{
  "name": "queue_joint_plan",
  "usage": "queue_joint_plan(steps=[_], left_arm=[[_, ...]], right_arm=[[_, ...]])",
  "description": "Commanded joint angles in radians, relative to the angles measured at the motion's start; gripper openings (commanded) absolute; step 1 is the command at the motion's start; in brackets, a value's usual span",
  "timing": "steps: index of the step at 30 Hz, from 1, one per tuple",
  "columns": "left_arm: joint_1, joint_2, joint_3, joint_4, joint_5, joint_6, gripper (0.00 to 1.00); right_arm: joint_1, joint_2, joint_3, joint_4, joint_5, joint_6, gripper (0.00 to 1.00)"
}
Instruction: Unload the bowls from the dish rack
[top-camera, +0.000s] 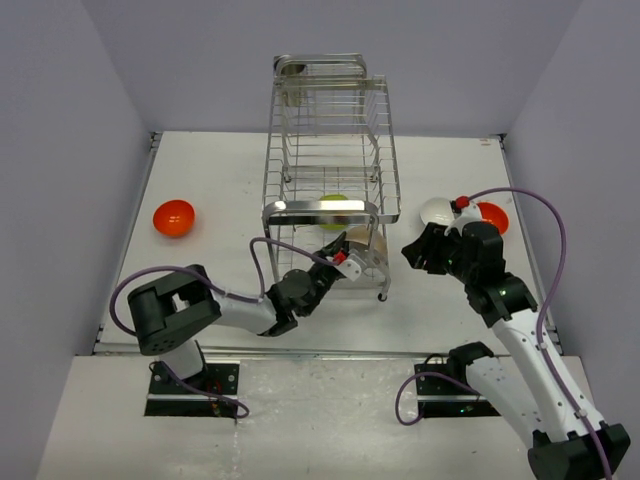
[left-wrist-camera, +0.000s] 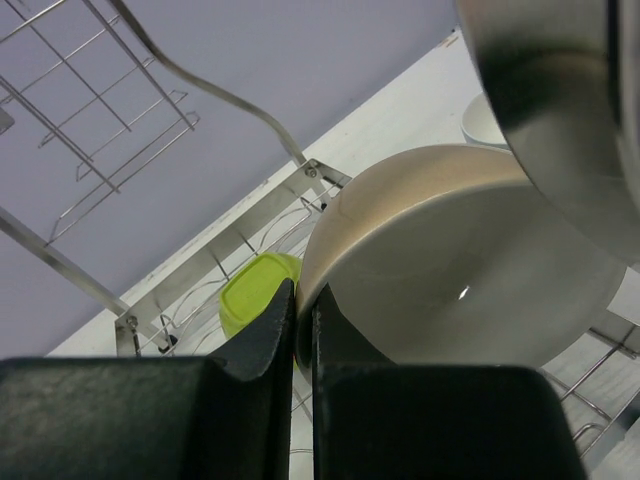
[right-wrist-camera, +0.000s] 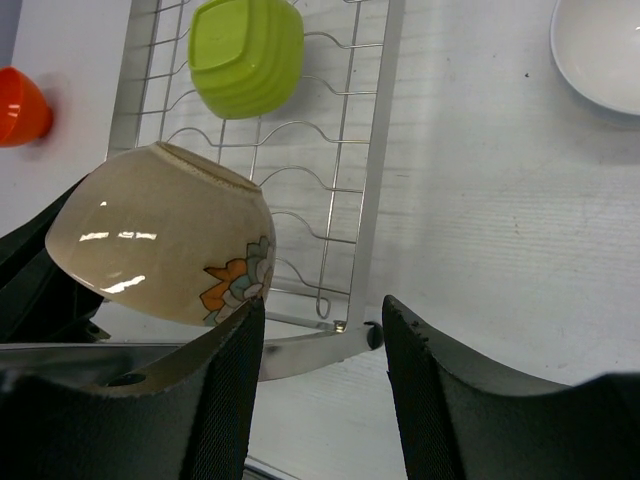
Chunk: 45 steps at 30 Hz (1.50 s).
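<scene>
The chrome wire dish rack (top-camera: 283, 140) stands mid-table. My left gripper (top-camera: 338, 256) is shut on the rim of the beige bowl (top-camera: 366, 256), at the rack's lower front. In the left wrist view the fingers (left-wrist-camera: 268, 330) pinch the beige bowl's edge (left-wrist-camera: 450, 270). The lime-green bowl (top-camera: 334, 203) sits in the rack's lower tier behind it, and shows in the left wrist view (left-wrist-camera: 250, 295). My right gripper (top-camera: 425, 250) is open and empty beside the rack's right side. One orange bowl (top-camera: 173, 217) lies on the table at left. The white bowl (top-camera: 438, 212) and the other orange bowl (top-camera: 493, 217) lie at right.
The right wrist view shows the beige bowl with a flower pattern (right-wrist-camera: 160, 235), tilted at the rack's front rail (right-wrist-camera: 375, 150). It also shows the lime-green bowl (right-wrist-camera: 245, 55) and the white bowl (right-wrist-camera: 600, 50). Grey walls enclose the table.
</scene>
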Motion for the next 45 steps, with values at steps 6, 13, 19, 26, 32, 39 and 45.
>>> queue_joint_plan(steps=[6, 13, 19, 26, 32, 39, 45], left_arm=[[-0.013, -0.123, -0.039, 0.529, -0.130, 0.049, 0.00], [-0.019, -0.200, -0.075, 0.411, -0.227, 0.034, 0.00], [-0.047, -0.320, -0.130, 0.218, -0.340, -0.035, 0.00], [-0.148, -0.453, -0.099, -0.147, -0.509, -0.234, 0.00], [-0.234, -0.573, -0.064, -0.614, -0.618, -0.500, 0.00], [-0.443, -0.654, 0.106, -1.528, -0.741, -1.193, 0.00], [-0.606, -0.495, 0.403, -2.319, -0.641, -1.917, 0.00]], right_arm=[[0.003, -0.033, 0.012, 0.034, -0.009, -0.013, 0.52], [0.003, -0.051, 0.009, 0.031, -0.009, -0.010, 0.52], [0.003, -0.076, 0.025, 0.026, 0.020, -0.013, 0.52], [0.003, -0.108, 0.024, 0.025, 0.055, -0.010, 0.52], [0.004, -0.142, 0.021, 0.020, 0.057, -0.008, 0.52], [0.003, -0.129, 0.010, 0.033, 0.052, -0.005, 0.52], [0.003, -0.143, 0.016, 0.028, 0.052, -0.007, 0.52]])
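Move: The left hand already pinches the beige bowl's rim, the bowl's middle about 6 cm to its right. The bowl is heading for the clear table before the rack, some 16 cm back, 2 left and 18 below. The rack's low front edge lies about 10 cm back, 3 left and 15 below, the green bowl 12 ahead, 2 left and 12 below. From the right hand the clear spot is roughly 20 cm left, 12 back and 18 below. Keeping its pinch on the beige bowl's rim, the left hand swings about 9 cm left while rising some 6, then draws back out over the rack's front edge by roughly 16 cm, sinking again. The fingers turn somewhat counter-clockwise and tip steeply downward on the way back. The empty right hand only eases up about 3 cm, fingers still half open. ##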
